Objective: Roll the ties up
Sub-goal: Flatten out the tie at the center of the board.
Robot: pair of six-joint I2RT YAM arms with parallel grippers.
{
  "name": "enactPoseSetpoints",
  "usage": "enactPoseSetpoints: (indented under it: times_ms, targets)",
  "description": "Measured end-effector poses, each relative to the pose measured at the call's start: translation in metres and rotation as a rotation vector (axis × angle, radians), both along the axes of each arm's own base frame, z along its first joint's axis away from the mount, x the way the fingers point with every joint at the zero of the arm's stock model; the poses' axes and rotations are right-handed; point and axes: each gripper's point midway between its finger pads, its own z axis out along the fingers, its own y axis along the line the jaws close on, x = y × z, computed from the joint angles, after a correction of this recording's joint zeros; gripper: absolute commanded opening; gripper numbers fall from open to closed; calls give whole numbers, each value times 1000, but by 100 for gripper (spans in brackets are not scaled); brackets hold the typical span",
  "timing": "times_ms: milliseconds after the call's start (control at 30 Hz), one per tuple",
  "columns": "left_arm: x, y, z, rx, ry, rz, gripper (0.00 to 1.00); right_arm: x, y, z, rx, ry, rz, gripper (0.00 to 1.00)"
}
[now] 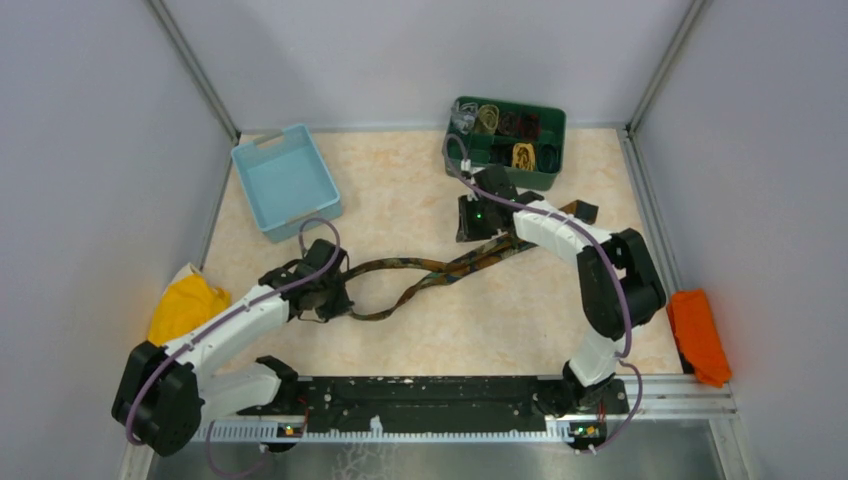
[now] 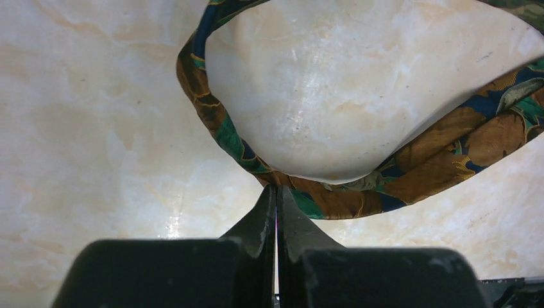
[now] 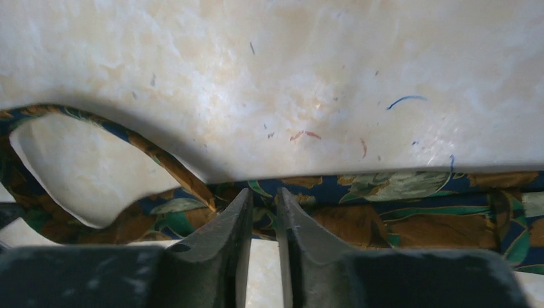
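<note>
One of the ties, dark brown with gold-orange and teal pattern (image 1: 430, 275), lies in a loose wavy line across the table. My left gripper (image 1: 333, 293) is at its left end. In the left wrist view this gripper (image 2: 277, 188) has its jaws pressed together, pinching the tie (image 2: 449, 154) where the tie's loop comes to a point. My right gripper (image 1: 478, 222) is over the tie's middle part. In the right wrist view that gripper (image 3: 263, 196) has its jaws narrowly apart, with the tie (image 3: 398, 212) below the tips.
A green bin (image 1: 553, 120) at the back holds several rolled ties (image 1: 523, 155). A light blue bin (image 1: 285, 180) stands at the back left. A yellow cloth (image 1: 185, 305) lies off the table's left edge and an orange one (image 1: 700, 335) off its right edge.
</note>
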Motion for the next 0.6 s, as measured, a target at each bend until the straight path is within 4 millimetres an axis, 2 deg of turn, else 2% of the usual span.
enactPoseSetpoints:
  times_ms: [167,333,600]
  targets:
    - [-3,9,-4,23,-9,44,0,-33,-3,-34,-37,86,30,5]
    - [-4,13,-7,36,-9,60,0,-64,-18,-67,-77,179,15,3]
    - [2,21,-7,77,-36,83,0,-58,-28,-68,-99,158,-65,1]
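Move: The doubled middle stretch of the tie, which the empty right hand goes for, lies about 6 cm back, 2 cm to its right and 8 cm below. The strands part some 7 cm back and 4 cm to the left of that hand; the wide end is 5 cm ahead and 21 cm right, the green bin 20 cm ahead and 6 cm right. From the left hand, already pinching the loop, that middle stretch is about 10 cm ahead and 26 cm right. The right fingers meet the tie's middle stretch and close on it from a part-open gap, after the hand drops some 7 cm while drawing back about 6 cm, the fingers tipping down roughly 10 degrees. It then eases a little to the right, away from the left hand, which keeps its pinch on the loop and draws about 2 cm left, sinking slightly. ##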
